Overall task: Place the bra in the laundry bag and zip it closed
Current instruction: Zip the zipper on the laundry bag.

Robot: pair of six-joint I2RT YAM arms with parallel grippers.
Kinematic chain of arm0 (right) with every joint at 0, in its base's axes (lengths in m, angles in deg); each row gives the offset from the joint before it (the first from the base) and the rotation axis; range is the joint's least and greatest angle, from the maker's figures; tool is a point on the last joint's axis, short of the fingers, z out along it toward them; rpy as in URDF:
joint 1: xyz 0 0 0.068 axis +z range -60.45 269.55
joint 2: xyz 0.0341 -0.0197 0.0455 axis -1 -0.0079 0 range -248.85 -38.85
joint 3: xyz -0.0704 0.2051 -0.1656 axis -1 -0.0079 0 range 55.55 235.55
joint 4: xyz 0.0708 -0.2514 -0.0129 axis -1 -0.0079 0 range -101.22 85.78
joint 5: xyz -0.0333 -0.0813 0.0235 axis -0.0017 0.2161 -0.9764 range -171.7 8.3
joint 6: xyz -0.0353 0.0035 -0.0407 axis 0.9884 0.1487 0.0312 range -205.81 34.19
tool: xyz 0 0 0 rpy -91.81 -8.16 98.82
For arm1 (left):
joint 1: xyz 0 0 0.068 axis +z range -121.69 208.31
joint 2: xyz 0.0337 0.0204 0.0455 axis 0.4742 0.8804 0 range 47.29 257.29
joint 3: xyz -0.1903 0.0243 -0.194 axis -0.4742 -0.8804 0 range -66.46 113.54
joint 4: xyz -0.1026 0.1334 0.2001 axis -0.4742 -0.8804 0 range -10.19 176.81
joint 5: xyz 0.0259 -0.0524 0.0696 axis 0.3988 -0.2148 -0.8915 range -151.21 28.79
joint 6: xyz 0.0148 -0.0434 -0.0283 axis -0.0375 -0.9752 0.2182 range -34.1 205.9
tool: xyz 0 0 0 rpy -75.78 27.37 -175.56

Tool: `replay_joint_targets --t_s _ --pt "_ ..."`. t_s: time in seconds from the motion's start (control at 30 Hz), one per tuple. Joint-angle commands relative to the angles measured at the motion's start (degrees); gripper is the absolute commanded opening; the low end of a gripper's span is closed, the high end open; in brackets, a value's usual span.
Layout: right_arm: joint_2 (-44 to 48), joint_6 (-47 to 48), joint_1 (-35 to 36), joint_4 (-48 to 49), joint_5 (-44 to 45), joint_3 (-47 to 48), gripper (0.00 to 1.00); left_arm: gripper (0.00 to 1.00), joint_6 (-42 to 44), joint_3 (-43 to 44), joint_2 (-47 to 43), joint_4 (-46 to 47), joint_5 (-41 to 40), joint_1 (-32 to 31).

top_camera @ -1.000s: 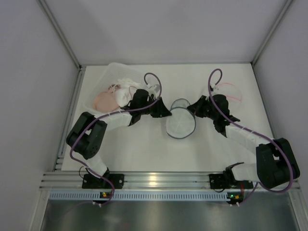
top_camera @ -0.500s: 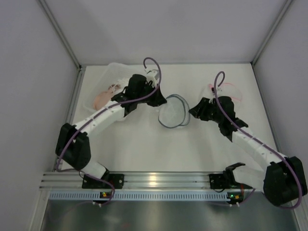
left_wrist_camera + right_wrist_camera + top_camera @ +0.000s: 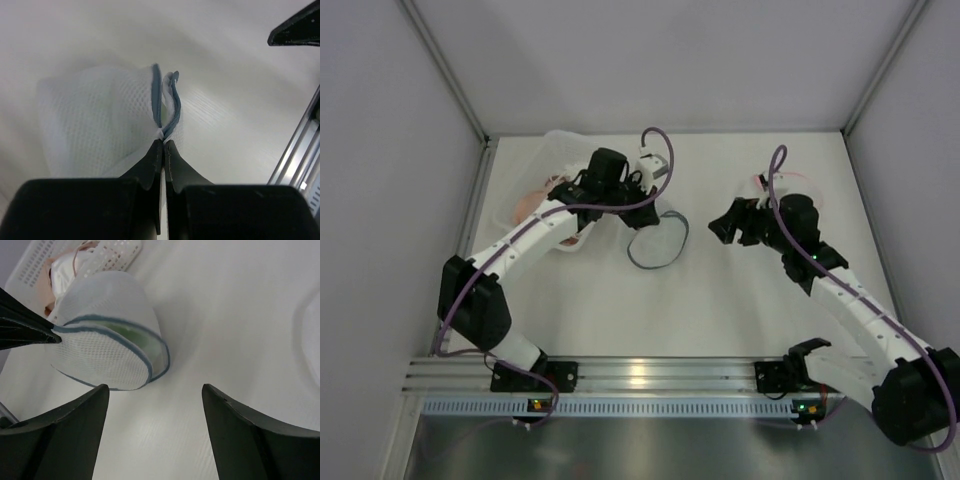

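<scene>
The laundry bag (image 3: 658, 242) is white mesh with a blue zip edge. It hangs folded near the table's middle, and something pale green shows inside it (image 3: 136, 335). My left gripper (image 3: 640, 211) is shut on the bag's zip edge (image 3: 163, 131), with its jaws pressed together. The right gripper (image 3: 720, 224) stands open to the right of the bag, apart from it, with nothing between its fingers (image 3: 155, 388). A peach bra (image 3: 527, 206) lies in the white basket (image 3: 556, 144) at the back left, partly hidden by the left arm.
A thin pink strap (image 3: 800, 185) lies on the table behind the right arm. The basket's lattice wall (image 3: 35, 257) shows beyond the bag in the right wrist view. The enclosure walls close in on both sides.
The right gripper opened, let go of the bag and rose. The left gripper shut on the bag's edge and lifted it. The bag moved to the left.
</scene>
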Motion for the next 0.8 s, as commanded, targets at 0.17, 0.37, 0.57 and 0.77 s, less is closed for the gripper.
replay_joint_targets --t_s 0.17,0.37,0.57,0.77 --pt "-3.0 11.3 -0.3 13.6 -14.1 -0.3 0.76 0.00 7.1 5.7 2.5 -9.9 9.3 0.1" --pt "-3.7 16.4 2.8 24.1 -21.7 -3.3 0.77 0.00 7.1 6.8 2.3 -12.0 9.9 0.1" --pt "-13.9 20.2 6.2 26.0 -20.8 1.2 0.76 0.00 9.3 10.8 6.6 -15.4 9.0 0.4" --pt "-19.7 22.4 7.3 26.1 -20.9 2.7 0.75 0.00 9.7 10.4 8.1 -16.4 9.7 0.4"
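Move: The free end of the laundry bag's zippered rim hangs about 9 cm to the right hand's left, a centimetre farther out and some 5 cm lower; the bag's body is about 15 cm to its left, 2 cm nearer the base and 8 cm down. The pink-trimmed bag lies some 20 cm right, 9 cm ahead and well below. From the left hand, pinching the rim's other part, that free end is about 8 cm right, 1 cm ahead and 5 cm lower. The zippered rim of the laundry bag, still pinched in the shut left fingers, is drawn back about 2 cm and then lowered slightly. Towards its free end the wide-open right hand swings some 9 cm left, lifting a little first and then dipping to finish about 4 cm lower, while turning about 30 degrees counter-clockwise and tipping its fingers up; no pinch yet. ##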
